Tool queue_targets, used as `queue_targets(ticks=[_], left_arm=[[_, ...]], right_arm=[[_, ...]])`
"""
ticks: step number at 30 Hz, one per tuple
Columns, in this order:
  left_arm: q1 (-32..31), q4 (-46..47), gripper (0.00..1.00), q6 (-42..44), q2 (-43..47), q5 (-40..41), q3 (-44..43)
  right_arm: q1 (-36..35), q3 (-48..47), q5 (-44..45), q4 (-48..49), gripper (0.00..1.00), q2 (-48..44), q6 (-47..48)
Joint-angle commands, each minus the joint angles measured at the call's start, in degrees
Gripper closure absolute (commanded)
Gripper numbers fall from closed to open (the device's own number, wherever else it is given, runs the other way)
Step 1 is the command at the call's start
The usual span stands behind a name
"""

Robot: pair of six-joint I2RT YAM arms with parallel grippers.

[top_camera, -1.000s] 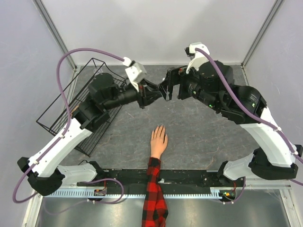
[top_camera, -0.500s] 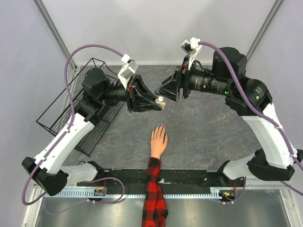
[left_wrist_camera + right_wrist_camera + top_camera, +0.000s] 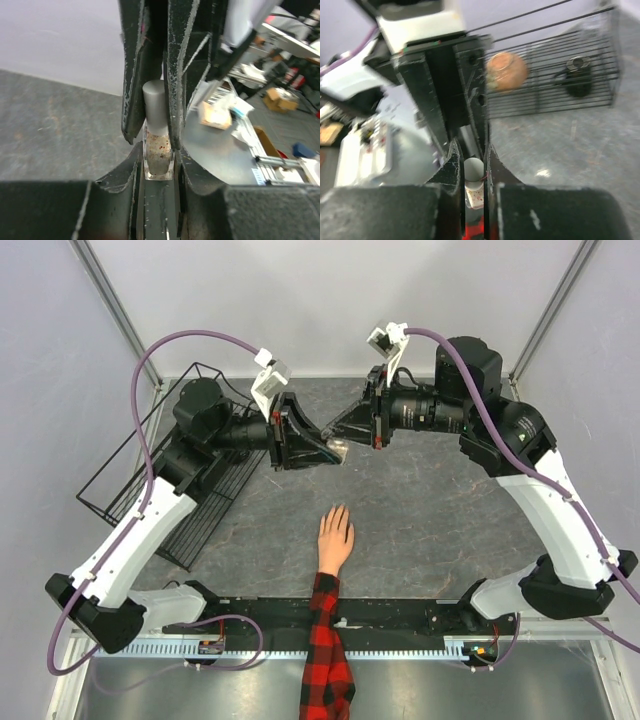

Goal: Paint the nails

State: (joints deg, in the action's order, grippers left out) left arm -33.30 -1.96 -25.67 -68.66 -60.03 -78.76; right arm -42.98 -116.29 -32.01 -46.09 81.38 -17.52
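A small glass nail polish bottle [image 3: 158, 152] with speckled pale polish and a grey cap [image 3: 155, 105] hangs in the air between both arms. My left gripper [image 3: 158, 150] is shut on its glass body. My right gripper [image 3: 471, 150] comes from the opposite side and is shut on the cap [image 3: 473, 170]. In the top view the bottle [image 3: 339, 450] sits where the left gripper [image 3: 333, 453] and right gripper [image 3: 345, 432] meet. Below them the peach mannequin hand [image 3: 335, 537] lies flat, with a plaid sleeve [image 3: 325, 650]. The nails [image 3: 338, 511] are too small to make out.
A black wire basket [image 3: 135, 475] stands at the left beside the left arm. In the right wrist view the basket [image 3: 555, 65] holds a round peach-coloured object [image 3: 506, 71] and a dark object [image 3: 577, 75]. A black rail [image 3: 400, 615] runs along the near edge.
The right gripper has gone from open to shut around the bottle's cap. Both grippers have shifted slightly toward the near edge of the table; the hand has not moved.
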Motion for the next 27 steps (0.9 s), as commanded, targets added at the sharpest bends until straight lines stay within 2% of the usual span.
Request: queue_targets(ticks=[1, 2, 3, 4, 5, 6, 7, 8, 9, 12, 13, 14, 15, 18, 20, 23, 27], left_arm=[[0.4, -6.1, 0.98, 7.9, -2.2, 22.1, -6.5], [0.0, -6.2, 0.98, 8.4, -2.3, 30.5, -7.0], [-2.0, -6.5, 0.98, 9.6, -2.4, 34.9, -7.4], [-4.1, -6.7, 0.98, 13.8, -2.8, 40.4, -7.9], [-6.6, -6.8, 0.98, 16.4, -3.4, 52.3, -9.2], [-12.3, -6.9, 0.98, 19.2, -4.1, 57.2, -10.2], [-15.0, -7.2, 0.98, 24.6, -5.2, 59.8, -11.7], [-17.2, -7.9, 0.98, 25.6, -7.9, 63.9, -14.9], [-19.8, -8.3, 0.98, 27.2, -9.1, 63.8, -16.4], [-20.5, -8.3, 0.98, 23.4, -10.4, 60.4, -16.9], [-20.5, -6.8, 0.98, 22.7, -9.9, 58.3, -15.9], [-20.5, -6.7, 0.98, 22.8, -9.5, 56.3, -14.5], [-20.5, -6.8, 0.98, 22.9, -8.6, 55.3, -14.1], [-20.2, -7.6, 0.98, 24.3, -6.7, 49.4, -12.1], [-19.8, -9.2, 0.98, 25.1, -5.6, 44.0, -11.0], [-17.8, -9.6, 0.98, 24.1, -2.8, 37.2, -8.0], [-11.6, -8.4, 0.98, 19.0, 0.9, 29.6, -3.9]], right_arm=[[-2.8, 1.8, 6.8, 0.0, 1.0, -0.3, -2.5], [-4.2, 1.7, 16.2, -0.9, 1.0, 0.3, -3.0], [-6.4, 0.1, 23.1, -1.8, 1.0, 1.1, -3.0], [-12.8, -2.2, 34.4, -3.7, 1.0, 2.5, -3.3], [-15.5, -5.5, 46.0, -11.5, 1.0, 6.8, -10.1], [-17.4, -12.5, 60.6, -15.7, 1.0, 9.3, -13.3], [-20.1, -15.3, 64.1, -18.0, 1.0, 11.4, -13.6], [-21.9, -18.2, 68.2, -22.9, 1.0, 14.9, -14.4], [-23.0, -21.5, 72.0, -24.4, 1.0, 15.9, -15.1], [-23.2, -17.3, 73.5, -23.0, 0.99, 13.6, -16.1], [-22.9, -15.8, 73.8, -22.0, 0.95, 12.5, -16.2], [-22.6, -13.9, 73.2, -18.7, 0.9, 10.0, -16.1], [-22.3, -10.0, 72.4, -16.9, 0.78, 8.7, -15.8], [-21.4, -5.1, 67.2, -11.8, 0.61, 5.3, -14.6], [-20.6, -4.0, 64.3, -10.3, 0.54, 4.1, -13.8], [-19.7, -3.1, 59.6, -8.5, 0.4, 2.6, -10.9], [-18.7, 2.2, 52.0, -3.1, 0.13, -1.5, -6.0]])
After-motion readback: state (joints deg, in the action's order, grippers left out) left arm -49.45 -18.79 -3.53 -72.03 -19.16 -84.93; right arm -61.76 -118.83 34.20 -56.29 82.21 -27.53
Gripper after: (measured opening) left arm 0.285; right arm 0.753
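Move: The right fingers are already shut on the polish bottle's upright cap, right at their tips. The bottle body sits about 3 cm below them, still held by the left hand, and the cap stands some 3 cm above the left fingers. From the right hand, the mannequin hand lies roughly 45 cm below on the table, about 2 cm back and level sideways. Both swing forward about 7 cm, then rightward; right hand twists cap clockwise and releases, left counter-turns bottle. ##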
